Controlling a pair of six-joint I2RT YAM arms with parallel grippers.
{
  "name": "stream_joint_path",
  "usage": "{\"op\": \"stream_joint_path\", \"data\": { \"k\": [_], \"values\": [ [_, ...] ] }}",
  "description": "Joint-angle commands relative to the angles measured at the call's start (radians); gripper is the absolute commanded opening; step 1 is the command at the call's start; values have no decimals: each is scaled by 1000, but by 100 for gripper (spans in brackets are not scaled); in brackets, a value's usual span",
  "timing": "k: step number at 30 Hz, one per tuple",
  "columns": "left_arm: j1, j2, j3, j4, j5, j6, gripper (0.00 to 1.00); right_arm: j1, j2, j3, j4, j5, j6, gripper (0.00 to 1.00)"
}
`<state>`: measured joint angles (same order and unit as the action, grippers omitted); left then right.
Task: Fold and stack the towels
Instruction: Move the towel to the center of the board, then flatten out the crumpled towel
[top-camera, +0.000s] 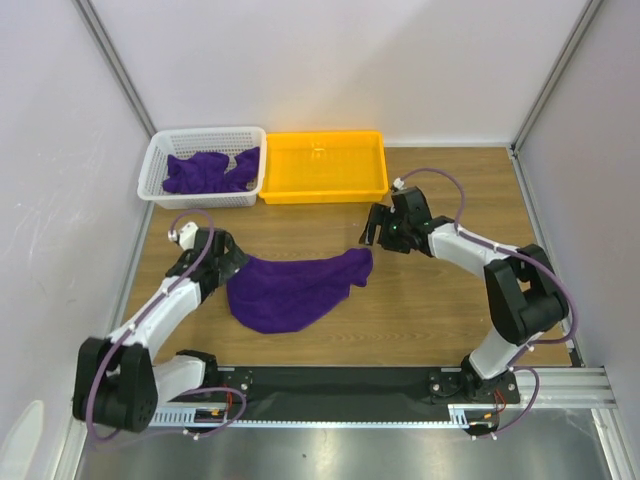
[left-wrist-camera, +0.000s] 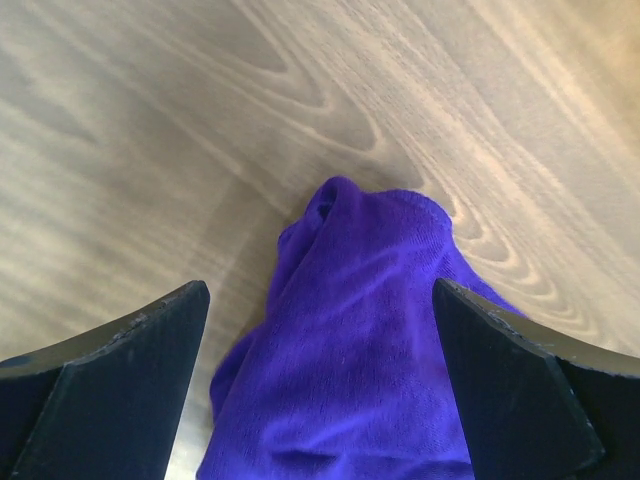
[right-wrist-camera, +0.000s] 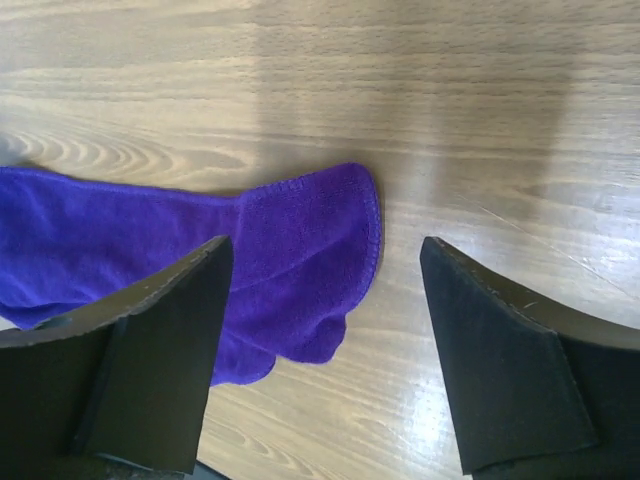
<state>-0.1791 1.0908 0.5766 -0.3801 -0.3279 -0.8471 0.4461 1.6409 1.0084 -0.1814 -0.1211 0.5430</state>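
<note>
One purple towel lies crumpled and stretched across the wooden table between the two arms. My left gripper hovers at its left end, open; in the left wrist view the towel's bunched end lies between and below the wide-apart fingers, ungripped. My right gripper stands open just over the towel's right corner. In the right wrist view that hemmed corner lies flat on the wood beside the left finger, reaching under most of the gap. More purple towels lie heaped in the basket.
A white mesh basket stands at the back left, a yellow tray right beside it. Pale walls enclose the table on the left, back and right. A black rail runs along the near edge by the arm bases.
</note>
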Motion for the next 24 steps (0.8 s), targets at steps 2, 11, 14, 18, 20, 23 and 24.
{"op": "stream_joint_path", "data": {
  "k": [2, 11, 14, 18, 20, 23, 24],
  "values": [
    [15, 90, 81, 96, 82, 137, 100, 19, 51, 55, 17, 15, 6, 78],
    [17, 98, 60, 201, 125, 212, 96, 46, 122, 53, 16, 26, 14, 66],
    [17, 103, 60, 202, 127, 214, 96, 48, 142, 67, 16, 28, 17, 65],
    [17, 116, 63, 201, 135, 209, 95, 54, 165, 81, 16, 31, 15, 64],
    [17, 119, 68, 201, 132, 212, 95, 57, 178, 88, 16, 31, 17, 60],
    [17, 132, 71, 201, 127, 220, 95, 60, 192, 94, 19, 32, 18, 52],
    [18, 136, 72, 201, 127, 224, 95, 60, 195, 98, 16, 34, 15, 51]
  ]
}}
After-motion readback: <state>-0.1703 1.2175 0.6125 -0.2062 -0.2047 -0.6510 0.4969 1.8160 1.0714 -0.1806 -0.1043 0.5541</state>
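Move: The towel's right end lies about 6 cm below the right gripper and roughly 2 cm to its left, level with it fore and aft. The yellow tray's middle is some 18 cm ahead of that gripper and 9 cm to its left. From the left gripper, the towel's left corner is about 3 cm ahead, 2 cm to the right and 6 cm below; the white basket stands some 25 cm ahead and 5 cm left. Lower the right gripper about 5 cm onto the towel's right end, easing some 2 cm left and tipping the fingers slightly steeper, while narrowing them from wide to about half open so they straddle the edge without gripping. Meanwhile slide the left gripper, still open, about 4 cm forward and to the right above the towel's left corner, turning it some 10 degrees clockwise, then hold there. ##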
